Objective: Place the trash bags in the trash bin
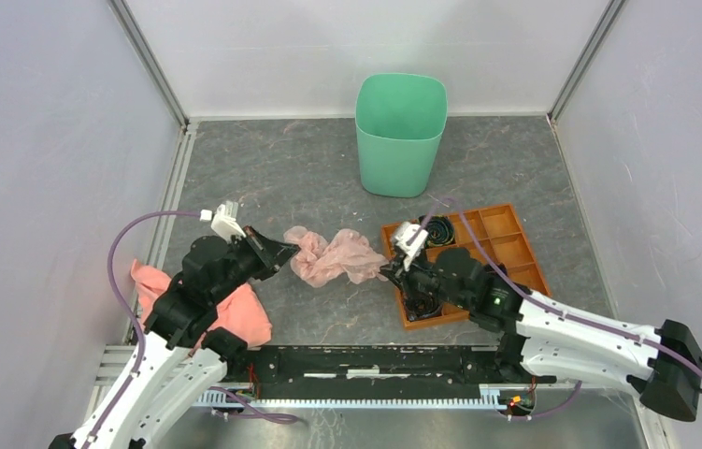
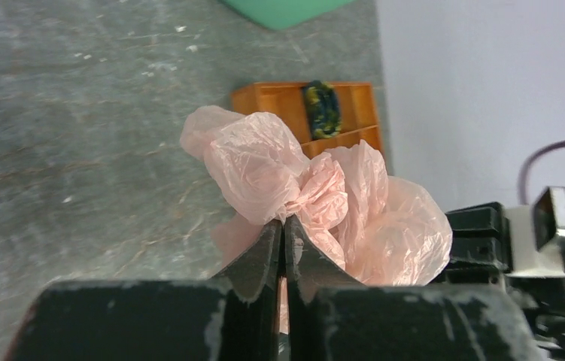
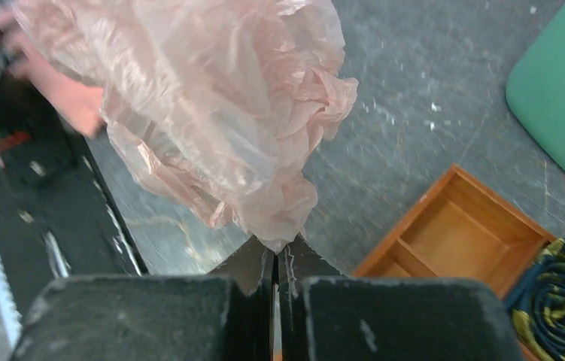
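The thin pale pink trash bag [image 1: 333,256] is crumpled between my two arms over the middle of the grey table. My left gripper [image 1: 288,249] is shut on its left end; the film is pinched in the jaws in the left wrist view [image 2: 283,224], with the bag [image 2: 302,180] bunched beyond. My right gripper [image 1: 388,271] is shut on its right end, the film caught in the jaws [image 3: 276,252] and the bag [image 3: 211,113] billowing above. The mint-green trash bin [image 1: 400,134] stands upright at the back, apart from the bag; it also shows in the right wrist view [image 3: 561,90].
An orange compartment tray [image 1: 501,241] with dark coiled items lies under my right arm, right of the bag. A salmon-pink cloth [image 1: 235,313] lies by my left arm's base. White walls enclose the table on three sides.
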Controlling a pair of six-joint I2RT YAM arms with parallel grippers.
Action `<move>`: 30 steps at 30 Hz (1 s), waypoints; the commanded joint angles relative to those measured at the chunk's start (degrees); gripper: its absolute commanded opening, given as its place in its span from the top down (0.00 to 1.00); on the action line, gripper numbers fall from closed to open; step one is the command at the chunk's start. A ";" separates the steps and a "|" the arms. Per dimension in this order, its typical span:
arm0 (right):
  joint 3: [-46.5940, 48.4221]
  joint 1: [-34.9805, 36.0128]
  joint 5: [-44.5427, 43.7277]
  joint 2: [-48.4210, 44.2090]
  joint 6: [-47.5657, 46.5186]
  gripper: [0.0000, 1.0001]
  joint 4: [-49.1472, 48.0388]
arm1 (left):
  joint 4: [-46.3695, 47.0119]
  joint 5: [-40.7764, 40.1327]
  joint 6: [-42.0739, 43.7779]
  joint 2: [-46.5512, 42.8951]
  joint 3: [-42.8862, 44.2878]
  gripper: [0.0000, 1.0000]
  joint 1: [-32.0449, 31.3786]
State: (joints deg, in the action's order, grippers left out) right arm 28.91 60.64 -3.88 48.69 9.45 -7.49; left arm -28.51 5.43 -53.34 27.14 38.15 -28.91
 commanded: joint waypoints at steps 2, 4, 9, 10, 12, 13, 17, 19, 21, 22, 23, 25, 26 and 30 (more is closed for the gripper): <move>10.61 -0.03 -6.00 8.47 -11.81 1.00 25.16 | -5.48 -8.72 6.08 3.80 0.75 0.93 -0.01; 11.89 -0.08 -12.83 9.52 -11.95 1.00 28.89 | -6.41 -10.44 6.18 4.55 0.62 0.94 -0.01; 10.12 -0.02 -12.13 6.00 -11.05 1.00 27.55 | -7.09 -12.95 3.61 3.99 -0.80 0.92 -0.02; 9.26 -0.05 -7.21 5.28 -11.21 1.00 25.62 | -6.12 -12.03 3.44 3.70 -1.66 0.87 0.03; 7.64 -0.11 1.76 4.52 -11.84 0.99 21.95 | -4.02 -9.82 3.42 3.42 -2.64 0.76 0.00; 7.25 -0.08 4.43 4.53 -11.79 0.99 20.65 | -3.63 -9.14 3.42 3.49 -2.76 0.70 -0.03; 6.54 -0.11 4.49 4.61 -9.77 1.00 18.04 | -5.17 -8.37 4.45 4.02 -1.33 0.37 -0.03; 6.81 -0.59 5.53 4.71 -6.75 1.00 16.33 | -6.19 -7.81 4.71 3.55 -0.92 0.12 -0.05; 8.38 -2.28 8.19 5.75 -2.11 1.00 15.98 | -6.73 -6.16 4.98 2.93 -1.18 0.01 -0.01; 9.06 -3.92 10.89 6.56 0.38 1.00 15.83 | -7.11 -5.75 5.08 2.78 -1.36 0.00 -0.01; 9.24 -6.05 15.50 7.41 2.97 1.00 14.70 | -7.45 -4.11 5.04 2.56 -1.56 0.00 -0.01; 7.38 -11.48 27.83 8.98 8.90 1.00 9.47 | -7.61 -1.68 4.81 1.94 -2.23 0.00 -0.02; 5.76 -14.42 33.90 10.10 12.39 1.00 4.25 | -7.58 -0.85 4.60 1.69 -2.78 0.00 0.02; 5.27 -17.25 41.03 14.38 15.97 1.00 -0.09 | -6.16 3.10 4.16 0.92 -4.37 0.00 -0.02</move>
State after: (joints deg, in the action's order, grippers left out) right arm 34.28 44.99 23.20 60.10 17.58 1.43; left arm -36.10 2.98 -49.71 28.86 35.07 -28.95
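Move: Both closed grippers hold the pink bag stretched between them. From the right hand, its middle is about 12 cm left, 3 cm forward and slightly below; from the left hand, roughly 11 cm right, 1 cm back and 6 cm below. The trash bin stands some 48 cm ahead and 5 cm right of the right hand, and about 44 cm ahead and 28 cm right of the left. The nearest black coil is 13 cm right of the right hand, 1 cm back and 17 cm below. Bring both grippers down about 6 cm with the pink bag between them, drawing them apart sideways, the right one farther, its fingers tipping down some 30 degrees. Then hold the left gripper low, open it wide to let go of the bag and ease it back, while the right keeps its pinch, swings back left and finally forward, lifting its fingers again. ##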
